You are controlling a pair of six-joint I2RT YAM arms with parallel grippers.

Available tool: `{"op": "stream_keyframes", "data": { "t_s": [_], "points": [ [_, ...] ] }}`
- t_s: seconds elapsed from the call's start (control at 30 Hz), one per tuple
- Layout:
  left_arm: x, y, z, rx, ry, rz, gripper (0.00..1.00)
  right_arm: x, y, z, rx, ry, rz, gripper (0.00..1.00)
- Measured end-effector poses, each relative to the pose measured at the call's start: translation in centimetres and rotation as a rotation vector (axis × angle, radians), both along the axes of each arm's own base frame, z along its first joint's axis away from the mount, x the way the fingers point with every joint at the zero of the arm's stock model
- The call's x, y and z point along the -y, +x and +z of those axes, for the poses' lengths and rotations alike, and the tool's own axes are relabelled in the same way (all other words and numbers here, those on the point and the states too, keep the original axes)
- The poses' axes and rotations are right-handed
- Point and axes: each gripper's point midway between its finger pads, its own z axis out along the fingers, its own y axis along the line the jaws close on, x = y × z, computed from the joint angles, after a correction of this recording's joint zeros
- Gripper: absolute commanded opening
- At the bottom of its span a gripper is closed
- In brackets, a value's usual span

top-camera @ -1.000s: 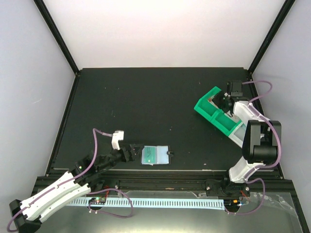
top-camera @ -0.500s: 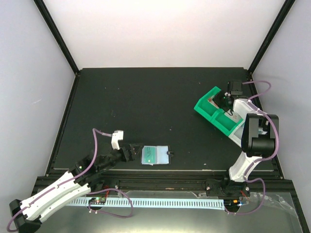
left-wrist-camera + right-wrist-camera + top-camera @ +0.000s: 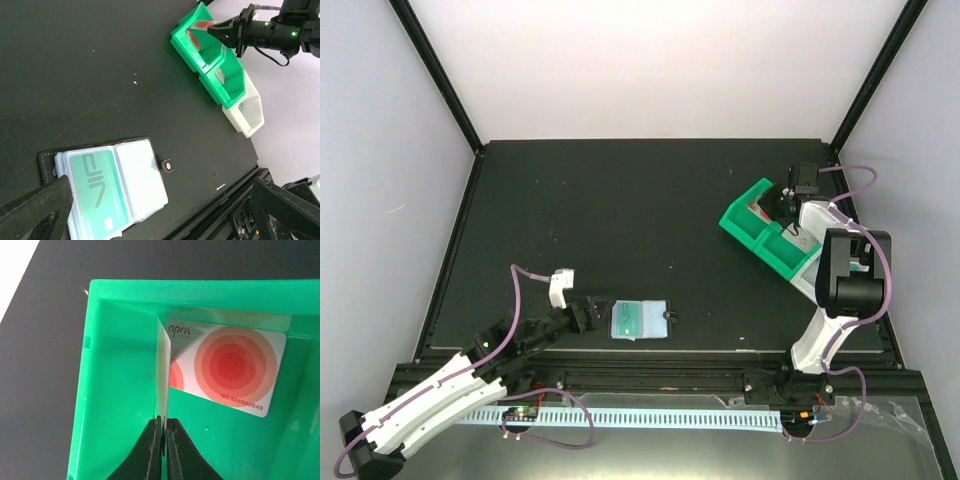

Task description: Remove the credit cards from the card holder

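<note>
The card holder (image 3: 640, 320) lies open on the black table near its front edge, snap tab (image 3: 167, 165) pointing right. A teal credit card (image 3: 95, 192) shows in its left clear pocket; the right pocket looks pale and blank. My left gripper (image 3: 582, 313) stands open just left of the holder, one finger (image 3: 37, 210) by its left edge. My right gripper (image 3: 164, 421) is shut on a pale credit card (image 3: 163, 375), held edge-on inside the end compartment of the green tray (image 3: 120, 390). A white credit card with red circles (image 3: 227, 367) lies flat in that compartment.
The green tray (image 3: 760, 235) sits at the back right, with a clear white section (image 3: 247, 107) at its near end. The table's front edge and metal rail (image 3: 650, 380) run just below the card holder. White walls close in the sides and back.
The right arm has shifted slightly over the tray, with the pale card still in its fingers. The left arm and the card holder have not moved.
</note>
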Motion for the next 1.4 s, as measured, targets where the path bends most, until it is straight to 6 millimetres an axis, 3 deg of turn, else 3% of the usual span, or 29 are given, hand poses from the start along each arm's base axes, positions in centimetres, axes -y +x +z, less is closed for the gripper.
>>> {"op": "stream_keyframes", "data": {
  "t_s": [0.27,0.73,0.97,1.2,1.4],
  "points": [
    [0.0,0.0,-0.1,-0.003,0.004,0.000,0.99,0.4,-0.1,-1.0,-0.023,0.001,-0.010,0.11],
    [-0.1,-0.1,-0.2,-0.007,0.005,0.001,0.99,1.0,0.7,0.6,-0.020,-0.023,-0.026,0.25],
    [-0.2,-0.2,-1.2,-0.047,0.031,0.006,0.99,1.8,0.0,0.5,-0.075,-0.056,-0.060,0.29],
    [-0.4,-0.5,-2.1,-0.078,0.056,0.001,0.99,2.4,-0.5,1.9,-0.097,-0.082,-0.082,0.35],
    [-0.8,-0.9,-3.0,-0.107,0.090,0.001,0.97,1.6,-1.7,5.3,-0.019,-0.080,-0.046,0.37]
  ]
}}
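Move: The card pinched on edge in the right fingers hangs about 2 cm ahead of them and 3 cm below, over the green box's far compartment, whose floor centre is roughly 6 cm below, 1 cm back and 1 cm right. The red-circled card lies about 1 cm ahead, 3 cm right; the Visa card about 7 cm back, 13 cm right, both some 7 cm down. For the left hand, the green card is about 3 cm ahead, 6 cm right, 13 cm below. The upright card is let go in the far compartment: the right hand dips about 1 cm, then its fingers part gradually to over a third open while it eases some 2 cm right, and finally it lifts about 5 cm above its starting height, drawing slightly back. Late on, the open left hand sinks about 3 cm beside the card holder, touching nothing. ##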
